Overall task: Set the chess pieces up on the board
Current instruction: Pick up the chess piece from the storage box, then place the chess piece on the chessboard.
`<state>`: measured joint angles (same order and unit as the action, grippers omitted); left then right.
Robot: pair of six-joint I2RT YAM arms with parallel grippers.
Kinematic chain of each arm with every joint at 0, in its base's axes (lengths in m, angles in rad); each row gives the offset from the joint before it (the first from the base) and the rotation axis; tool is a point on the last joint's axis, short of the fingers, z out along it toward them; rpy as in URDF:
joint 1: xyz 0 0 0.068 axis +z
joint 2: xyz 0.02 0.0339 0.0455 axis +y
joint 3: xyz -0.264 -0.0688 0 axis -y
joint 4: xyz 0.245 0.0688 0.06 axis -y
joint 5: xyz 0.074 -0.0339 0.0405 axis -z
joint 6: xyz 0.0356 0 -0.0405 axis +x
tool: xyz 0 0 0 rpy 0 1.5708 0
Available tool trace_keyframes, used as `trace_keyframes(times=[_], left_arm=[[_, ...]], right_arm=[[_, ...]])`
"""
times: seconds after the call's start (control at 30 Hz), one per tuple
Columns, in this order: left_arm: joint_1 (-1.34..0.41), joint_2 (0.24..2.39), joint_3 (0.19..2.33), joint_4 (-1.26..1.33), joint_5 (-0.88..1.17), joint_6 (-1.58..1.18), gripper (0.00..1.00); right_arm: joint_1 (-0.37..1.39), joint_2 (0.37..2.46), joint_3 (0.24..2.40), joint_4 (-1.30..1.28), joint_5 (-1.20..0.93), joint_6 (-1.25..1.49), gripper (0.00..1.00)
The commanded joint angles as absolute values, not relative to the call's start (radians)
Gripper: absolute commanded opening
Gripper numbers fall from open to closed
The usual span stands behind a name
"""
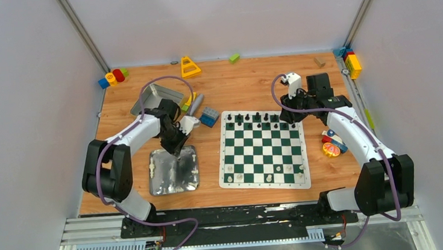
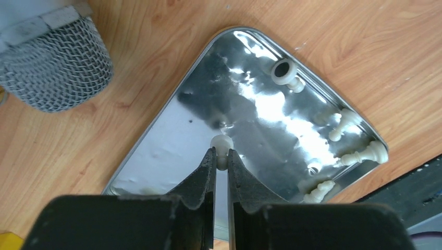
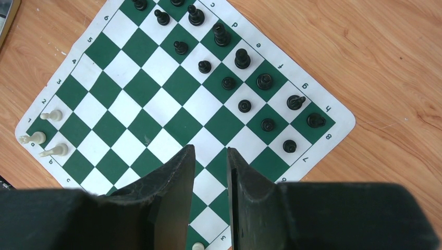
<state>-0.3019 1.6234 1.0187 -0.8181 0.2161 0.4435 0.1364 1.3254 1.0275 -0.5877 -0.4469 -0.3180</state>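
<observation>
The green and white board (image 1: 262, 151) lies at the table's middle. Black chess pieces (image 3: 241, 58) stand in its two far rows, and a few cream-white ones (image 3: 52, 115) stand at its near edge. More white pieces (image 2: 341, 125) lie loose in the shiny metal tray (image 1: 166, 181) left of the board. My left gripper (image 2: 221, 154) reaches down into that tray (image 2: 172, 151), its fingers shut on a small white pawn (image 2: 222, 142). My right gripper (image 3: 209, 151) hovers over the board's far right part (image 1: 288, 116), open with nothing between its fingers.
A second metal tin (image 1: 157, 98) sits behind the left arm. Coloured blocks lie about: grey-blue ones (image 1: 208, 116) beside the board's far left corner, a yellow triangle (image 1: 190, 67) at the back, clusters in both back corners (image 1: 113, 77), and toys (image 1: 331, 145) right of the board.
</observation>
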Motion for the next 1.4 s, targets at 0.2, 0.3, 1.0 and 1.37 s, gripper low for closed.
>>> trace_keyframes(times=[0.2,0.3,1.0,1.37], left_arm=[[-0.511,1.568,1.236,-0.942,0.231,0.420,0.11],[-0.635,1.615,1.326,-0.968,0.223,0.412,0.12],[-1.044,1.984,1.563,-0.950,0.238,0.410,0.13],[-1.044,2.016,1.568,-0.934,0.213,0.413,0.15]], right_arm=[[0.144,1.312,1.032,-0.567,-0.430,-0.326,0.30],[0.143,1.298,1.027,-0.558,-0.415,-0.324,0.30],[0.141,1.281,1.019,-0.545,-0.388,-0.328,0.29],[0.142,1.280,1.016,-0.547,-0.395,-0.331,0.29]])
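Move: My left hand already pinches a white pawn over the tray, whose middle is about 5 cm back and 2 cm to my left. The pawn's square, b2, lies some 24 cm to my right, 8 cm back and slightly below. Beside it, the a2 pawn stands about 4 cm to its left, and the b1 piece is 4 cm nearer me. From my right hand, b2 is roughly 20 cm left, 12 cm back and 13 cm below. Keeping the white pawn pinched, I lift my left hand out of the tray in an arc nearly 9 cm high and swing about 24 cm to my right over the board. I turn the wrist some 40 degrees clockwise on the way, then draw back and sink towards b2, easing almost to a stop with my fingers still shut on the pawn. ##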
